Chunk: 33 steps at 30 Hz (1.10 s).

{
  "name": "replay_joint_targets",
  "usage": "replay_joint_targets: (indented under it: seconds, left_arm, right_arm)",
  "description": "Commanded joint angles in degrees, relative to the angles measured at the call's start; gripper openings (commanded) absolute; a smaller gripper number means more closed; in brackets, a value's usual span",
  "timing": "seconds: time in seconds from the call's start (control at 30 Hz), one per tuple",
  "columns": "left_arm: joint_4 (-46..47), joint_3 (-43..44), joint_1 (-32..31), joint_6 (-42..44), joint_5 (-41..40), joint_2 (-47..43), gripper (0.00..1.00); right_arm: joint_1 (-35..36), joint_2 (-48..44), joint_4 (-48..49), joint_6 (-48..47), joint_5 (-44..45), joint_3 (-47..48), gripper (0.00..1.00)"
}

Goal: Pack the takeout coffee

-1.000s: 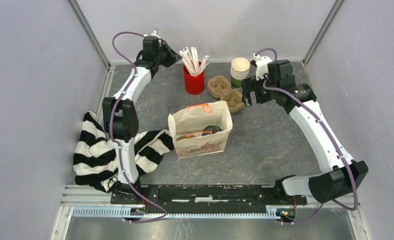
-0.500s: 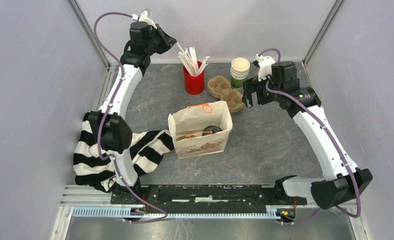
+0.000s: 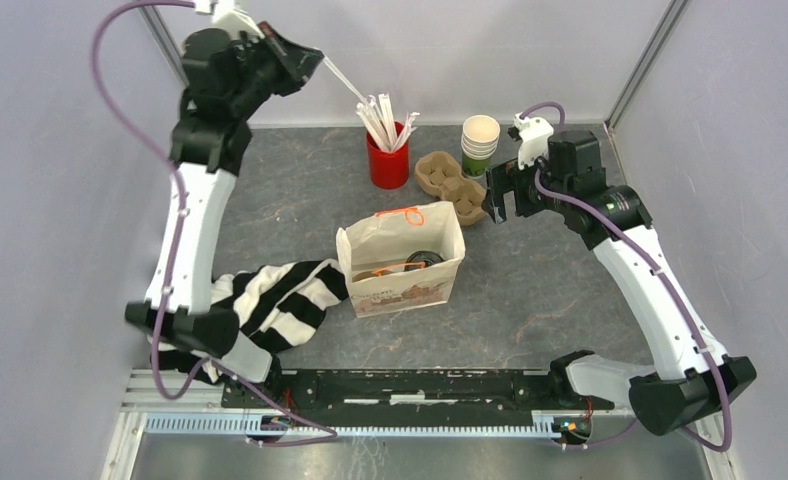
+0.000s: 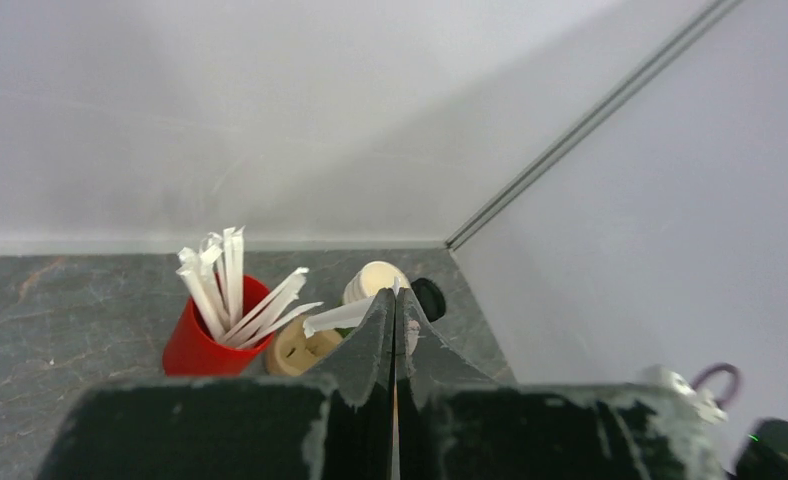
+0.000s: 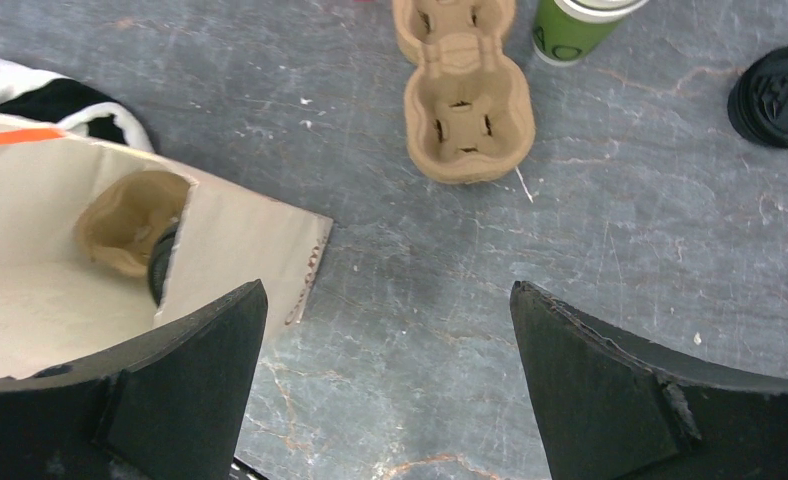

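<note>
The takeout coffee (image 3: 425, 260) stands inside the open paper bag (image 3: 400, 285); only its black lid shows, beside a cardboard holder (image 5: 120, 225). My left gripper (image 3: 315, 57) is raised high near the back-left corner, shut on a white paper-wrapped straw (image 3: 342, 80) that slants down toward the red cup of straws (image 3: 388, 165). In the left wrist view the straw (image 4: 338, 317) sticks out left of the closed gripper (image 4: 395, 300). My right gripper (image 3: 497, 200) hovers open beside the bag's right end, with nothing between its fingers (image 5: 210, 330).
An empty cardboard cup carrier (image 3: 452, 185) lies behind the bag, next to a stack of lidless green cups (image 3: 480, 140). A stack of black lids (image 5: 775, 95) lies on the table. A black-and-white striped cloth (image 3: 270, 300) is draped left of the bag.
My left arm has lifted up and to the left, drawing one straw out of the red cup. The right gripper has shifted slightly and stays open.
</note>
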Motion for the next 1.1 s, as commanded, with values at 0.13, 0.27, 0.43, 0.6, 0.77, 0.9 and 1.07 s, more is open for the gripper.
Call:
replay_joint_targets:
  seconds: [0.13, 0.27, 0.43, 0.6, 0.77, 0.9, 1.07]
  left_arm:
    - [-13.27, 2.34, -0.29, 1.46, 10.13, -16.64, 0.02]
    - [-18.37, 2.42, -0.32, 2.04, 12.98, -21.25, 0.02]
    - [-23.66, 1.54, -0.32, 2.97, 15.59, -24.37, 0.02]
    - [-30.05, -1.16, -0.25, 6.09, 16.37, -25.21, 0.02]
    - [-31.0, -4.82, -0.25, 8.04, 13.59, -26.5, 0.02]
    - [-28.25, -10.87, -0.25, 8.09, 15.94, -27.02, 0.02]
    - [-27.7, -15.77, -0.27, 11.11, 15.08, -26.44, 0.02]
  right_arm:
    - [1.95, -8.57, -0.51, 2.47, -2.28, -4.12, 0.98]
    - [2.24, -11.91, -0.3, 3.14, -2.93, -7.1, 0.98]
    - [2.16, -14.87, -1.37, 2.94, -1.1, -7.81, 0.98]
    - [2.19, -17.04, -2.57, 2.93, -0.5, -8.54, 0.98]
    - [2.14, -18.78, -2.75, 4.05, -0.63, -9.94, 0.98]
    - [2.2, -19.61, -2.6, 4.93, -0.51, -10.97, 0.98]
    - [2.25, -20.4, -2.45, 5.7, 0.34, -11.99, 0.98]
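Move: The left hand holds a straw high up; the open paper bag it is to go into has its middle some 10 cm back, 13 cm to the hand's right and about 43 cm below. The red straw cup stands roughly 24 cm ahead and 9 cm right, the pulp tray about 19 cm ahead and 24 cm right, the striped cloth some 12 cm back and 17 cm left. From the right hand the bag lies about 18 cm left and 2 cm back. Back from the straw cup, the left arm sweeps the pinched straw about 23 cm while rising some 7 cm, then sinks about 14 cm, easing slightly forward, beside the bag. The fingers tip up, then down, and turn about 15 degrees clockwise, pointing the straw at the bag's mouth. The empty right hand backs off some 8 cm, still open. ##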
